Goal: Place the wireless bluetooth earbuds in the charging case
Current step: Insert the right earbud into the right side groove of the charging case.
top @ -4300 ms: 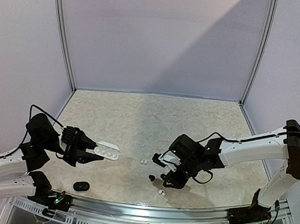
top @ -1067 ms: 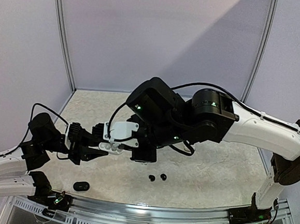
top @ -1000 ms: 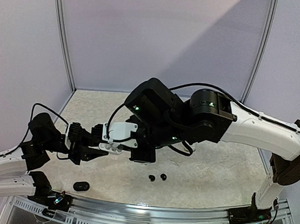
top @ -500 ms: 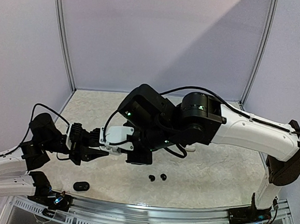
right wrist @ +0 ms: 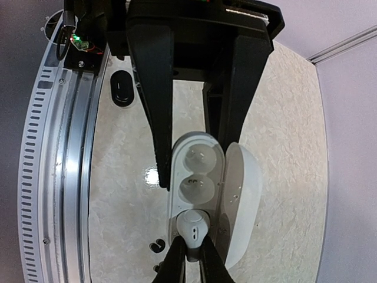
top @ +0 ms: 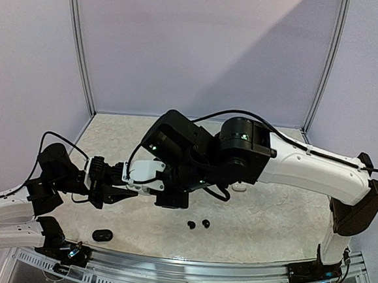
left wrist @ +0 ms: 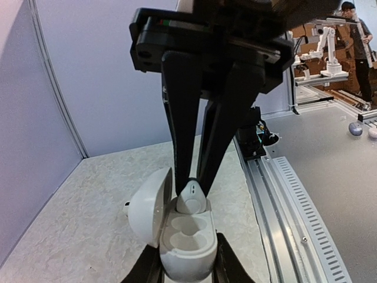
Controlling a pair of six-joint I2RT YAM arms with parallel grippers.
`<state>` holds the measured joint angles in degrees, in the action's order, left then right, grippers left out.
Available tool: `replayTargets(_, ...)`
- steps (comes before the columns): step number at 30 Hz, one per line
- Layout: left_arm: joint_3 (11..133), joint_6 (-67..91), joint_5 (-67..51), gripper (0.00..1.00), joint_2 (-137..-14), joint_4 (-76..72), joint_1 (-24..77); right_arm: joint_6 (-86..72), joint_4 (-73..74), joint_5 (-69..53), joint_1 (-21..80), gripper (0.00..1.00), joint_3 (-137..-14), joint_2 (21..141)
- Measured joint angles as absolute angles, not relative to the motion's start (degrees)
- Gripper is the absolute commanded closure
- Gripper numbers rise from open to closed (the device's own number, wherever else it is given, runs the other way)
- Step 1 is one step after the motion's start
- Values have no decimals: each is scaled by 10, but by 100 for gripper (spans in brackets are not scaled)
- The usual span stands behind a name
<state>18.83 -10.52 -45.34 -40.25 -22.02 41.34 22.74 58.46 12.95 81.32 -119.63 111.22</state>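
The white charging case [left wrist: 188, 247] is held above the table with its lid [left wrist: 147, 206] swung open, and my left gripper [left wrist: 187, 268] is shut on its body. A white earbud [right wrist: 193, 227] sits in the case's end socket. My right gripper [right wrist: 193, 252] comes down from above, shut on that earbud's stem. The other two sockets [right wrist: 194, 171] are bare. In the top view the left gripper [top: 116, 189] holds the case [top: 136, 188] under the right wrist. Two black earbuds [top: 191, 225] lie on the table.
A closed black case [top: 103, 235] lies near the front left edge, also seen in the right wrist view as the black case [right wrist: 122, 87]. The metal front rail [right wrist: 65, 177] runs along the table's near edge. The right arm [top: 292, 166] spans the middle of the table.
The right arm has shifted left and up over the held case, bringing the white earbud into the end socket. The left gripper has kept its hold.
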Motion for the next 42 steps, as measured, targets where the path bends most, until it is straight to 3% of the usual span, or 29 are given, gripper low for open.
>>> replayTargets(24, 188, -42, -425, 100, -401, -225, 415, 198, 559, 144, 814, 76, -1194, 1107)
replayTargets(32, 188, 21, -402, 100, -401, -228, 415, 163, 422, 97, 806, 67, -1097, 975)
replayTargets(36, 188, 54, -386, 100, -401, -228, 412, 83, 326, 56, 755, 59, -1030, 895)
replayTargets(42, 188, 98, -364, 100, -398, -227, 393, -60, 309, 50, 612, 53, -1002, 896)
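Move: The right hand's barely parted fingertips are still at the right earbud, whose middle is about 1 cm below them in the case's right side groove. The case's empty left groove is some 3 cm to its left, and the open lid stands about 3 cm farther out and 2 cm to the left. The black earbuds lie on the table about 4 cm ahead of the right hand, 14 cm to its right and 26 cm down. From the left hand, the right earbud is some 4 cm to the right, level fore and aft, and 1 cm up. The right fingertips spread further around the right earbud, almost in place, and let it go. They then draw up about 15 cm off the case before swinging forward and to the right, still opening, while the fingers tip up towards level and turn clockwise. The left hand keeps its grip on the case and late on carries it about 3 cm forward, rolling its top some 20 degrees away from the base. ##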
